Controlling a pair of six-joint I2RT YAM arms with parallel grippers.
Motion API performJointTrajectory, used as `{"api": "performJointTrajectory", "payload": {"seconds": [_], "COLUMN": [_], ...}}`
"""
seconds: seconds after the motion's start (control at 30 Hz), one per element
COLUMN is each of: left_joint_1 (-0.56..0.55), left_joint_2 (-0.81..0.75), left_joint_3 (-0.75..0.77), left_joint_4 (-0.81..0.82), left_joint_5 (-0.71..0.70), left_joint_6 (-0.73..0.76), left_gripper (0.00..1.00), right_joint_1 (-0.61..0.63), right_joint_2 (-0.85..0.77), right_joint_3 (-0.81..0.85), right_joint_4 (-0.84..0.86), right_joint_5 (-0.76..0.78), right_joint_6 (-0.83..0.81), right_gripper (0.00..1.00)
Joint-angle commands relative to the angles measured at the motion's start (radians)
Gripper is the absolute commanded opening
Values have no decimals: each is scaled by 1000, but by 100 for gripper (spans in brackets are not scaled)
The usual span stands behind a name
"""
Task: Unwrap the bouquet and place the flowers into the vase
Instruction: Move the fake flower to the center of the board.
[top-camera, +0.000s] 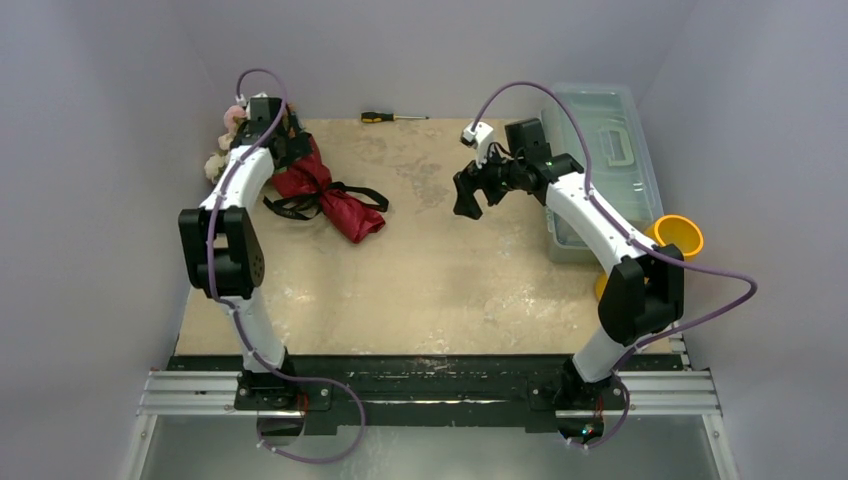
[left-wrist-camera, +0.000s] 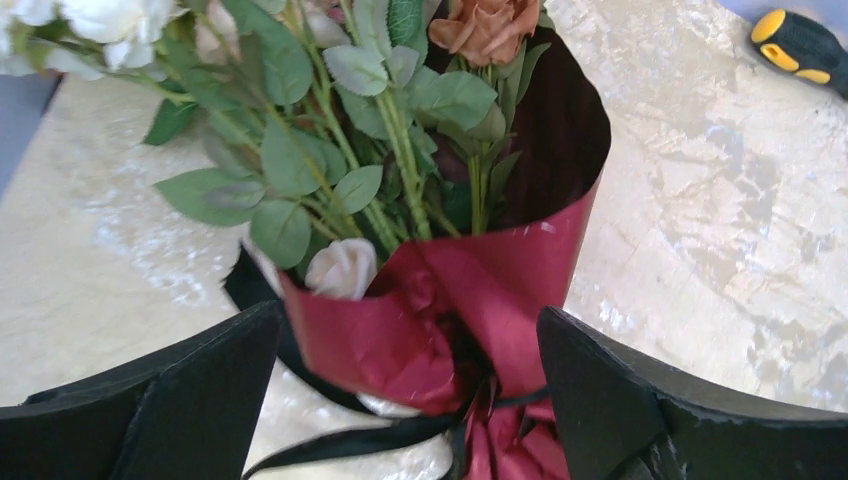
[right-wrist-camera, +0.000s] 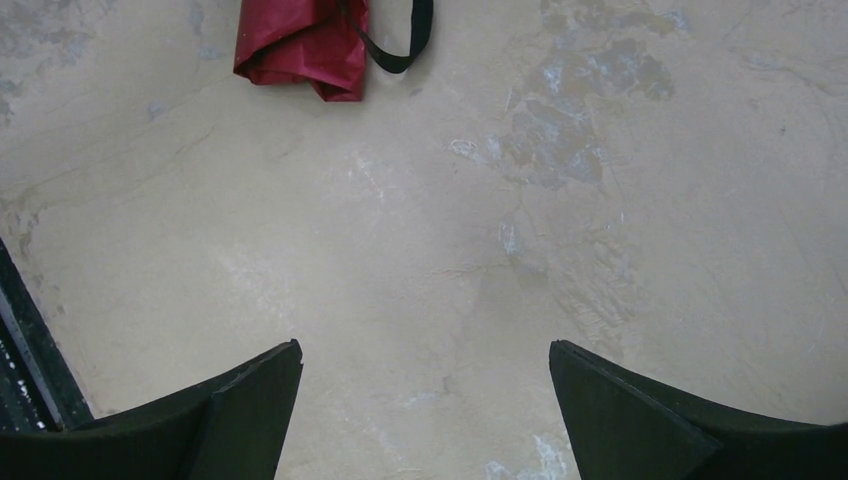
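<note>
The bouquet (top-camera: 320, 190) lies at the table's back left, its maroon paper (left-wrist-camera: 470, 290) tied with a black ribbon (top-camera: 345, 195). Cream, white and peach flowers (left-wrist-camera: 345, 265) with green leaves stick out of the wrap's mouth. My left gripper (left-wrist-camera: 410, 330) hovers over the mouth of the bouquet's wrap, its jaws wide open on either side and not touching it. My right gripper (top-camera: 468, 195) hangs open above the bare middle of the table, holding nothing; the wrap's tail (right-wrist-camera: 300, 50) shows far ahead of it. The yellow-orange vase (top-camera: 678, 237) stands at the right edge, partly hidden behind the right arm.
A clear plastic box with a handle (top-camera: 605, 150) sits at the back right beside the vase. A yellow-and-black screwdriver (top-camera: 392, 117) lies at the table's far edge. The black rail (top-camera: 430, 375) carrying both arm bases runs along the near edge.
</note>
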Motion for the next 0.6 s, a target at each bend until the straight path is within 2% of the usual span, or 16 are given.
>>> {"api": "performJointTrajectory", "payload": {"seconds": [0.0,0.23,0.3,0.43,0.57], "left_joint_1": [3,3,1,1,-3], "left_joint_2": [93,218,236,264,291], "left_joint_3": [79,128,126,120,114], "left_joint_4": [95,135,143,145,137], "left_joint_5": [8,149,170,213,319], "left_joint_6": [-87,-97,-94,-79,-41], "left_gripper": [100,100,97,78,47], "right_joint_1": [4,4,3,4,4], "right_joint_2": [-1,27,33,43,49], "right_joint_3": [32,49,54,62,64], "right_joint_4": [9,-11,-10,-11,-12], "right_joint_5": [11,33,37,42,45], "right_joint_6": [9,0,0,2,4], "right_gripper": [98,98,98,98,98]}}
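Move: The bouquet's wrapper, just below its open mouth, lies some 5 cm ahead of the left hand, 4 cm to its right and about 11 cm below. The ribbon knot is about 1 cm ahead and 6 cm to the right, the flower heads roughly 11 cm ahead and 9 cm to the left, and the screwdriver some 16 cm ahead and 23 cm to the right. From the right hand, the wrapper's upper part lies about 16 cm ahead and 38 cm to the left. Downward and forward, the open left hand drops about 8 cm onto the upper part of the bouquet's wrapper, drifting right as it slows, and its left side dips some 10 degrees. Near the bottom its fingers, one either side of the wrapper's mouth, start closing, to a bit over half open. The right hand, still wide open, sinks about 2 cm over bare board. ##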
